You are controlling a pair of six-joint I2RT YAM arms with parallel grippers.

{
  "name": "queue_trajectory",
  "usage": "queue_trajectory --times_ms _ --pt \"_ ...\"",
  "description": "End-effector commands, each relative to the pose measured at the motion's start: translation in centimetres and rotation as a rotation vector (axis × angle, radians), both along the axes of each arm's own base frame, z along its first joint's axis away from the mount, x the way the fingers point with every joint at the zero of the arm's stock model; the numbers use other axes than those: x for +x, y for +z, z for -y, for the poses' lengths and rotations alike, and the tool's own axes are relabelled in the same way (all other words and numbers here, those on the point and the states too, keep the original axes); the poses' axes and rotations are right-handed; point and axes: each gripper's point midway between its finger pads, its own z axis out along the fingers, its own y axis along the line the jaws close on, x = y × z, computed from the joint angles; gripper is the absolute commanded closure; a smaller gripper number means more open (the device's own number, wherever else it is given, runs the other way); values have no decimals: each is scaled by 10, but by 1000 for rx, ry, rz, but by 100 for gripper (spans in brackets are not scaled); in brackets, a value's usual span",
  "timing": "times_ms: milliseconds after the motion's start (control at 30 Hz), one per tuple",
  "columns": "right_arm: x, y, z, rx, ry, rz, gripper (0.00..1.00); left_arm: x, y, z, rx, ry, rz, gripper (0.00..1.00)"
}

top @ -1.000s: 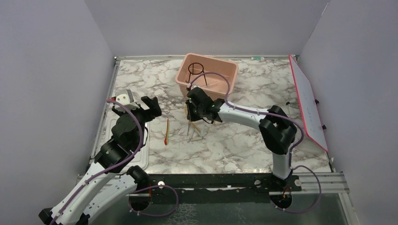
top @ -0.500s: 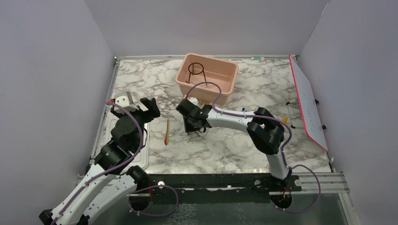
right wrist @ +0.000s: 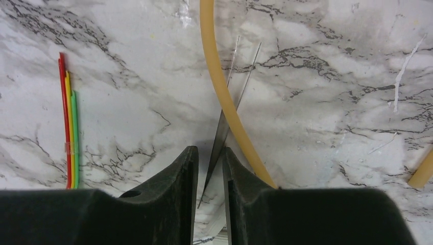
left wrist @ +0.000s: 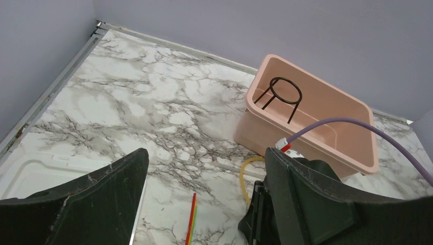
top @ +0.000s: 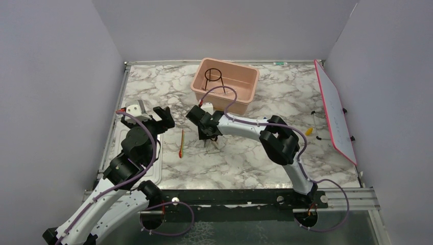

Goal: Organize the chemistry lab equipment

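My right gripper [right wrist: 208, 150] is low over the marble top, open by a narrow gap. The silver metal tongs [right wrist: 222, 130] lie on the table between its fingers, leaning on the right finger [right wrist: 240, 168]. The curved tan rubber tube [right wrist: 219, 87] crosses over the tongs. A thin red-orange rod [right wrist: 66, 127] lies to the left, also seen from above [top: 181, 144]. The black wire ring stand [top: 213, 77] stands inside the pink tub [top: 251, 71]. My left gripper [left wrist: 204, 158] hangs wide open above the table's left side, holding nothing.
A flat white lid [top: 154, 166] lies under the left arm at the left edge. A white board with a red edge [top: 334, 112] leans at the right wall. A small yellow piece [top: 308, 131] and a thin tool [top: 314, 122] lie near it.
The right gripper swung left and down toward the table and its jaws parted around the tongs. The left arm has stayed put.
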Motion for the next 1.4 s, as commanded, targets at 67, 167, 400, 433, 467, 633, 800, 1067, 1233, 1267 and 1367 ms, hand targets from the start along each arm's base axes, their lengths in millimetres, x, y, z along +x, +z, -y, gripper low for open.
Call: queue_trajectory --times_ms 67,167,400,433,467,633,800,1067,1233,1267,1367 --pt "12 -9 4 -75 -53 32 73 3 0 4 1 -14 3 13" --pt "13 -11 1 -85 -41 27 83 4 -1 5 2 -16 -1 13" --pt "13 10 -13 -23 104 70 99 3 -2 2 8 -3 -3 13" --pt "11 16 -16 -3 154 85 99 3 -2 1 11 4 -3 13" --pt "10 25 -20 22 205 102 99 3 -1 -1 12 13 -3 13" --pt "-10 74 -38 160 503 190 99 1 -1 -5 8 29 2 13" --pt "-23 124 -38 265 675 294 99 1 0 -6 7 34 3 13" --pt "25 217 9 251 697 563 99 5 8 25 39 -131 23 13" --pt "60 274 48 233 700 732 99 7 7 58 80 -298 28 12" --pt "66 280 55 228 707 748 99 7 6 66 90 -346 31 11" --pt "82 285 70 178 743 788 99 6 0 88 105 -451 22 11"
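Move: The tweezers lie on the table under the right hand's narrowly parted fingers, their middle about 2 cm ahead, in line sideways and 1 cm below. The bin stands roughly 27 cm ahead and 9 cm right; the curved tube crosses over the tweezers, its middle some 7 cm ahead and 5 cm right, and the coloured strips lie about 10 cm left and 1 cm back. From the left hand the tweezers are about 5 cm ahead, 16 cm right and 29 cm below. The right hand creeps about 1 cm forward at table height, shuts its fingers on the tweezers and lifts them some 25 cm, drawing back a few centimetres before swinging forward and right towards the bin, turning counter-clockwise and tipping the fingers up, each by about 35 degrees. Late on, the empty left hand, still open, slides about 5 cm right and turns slightly clockwise. ##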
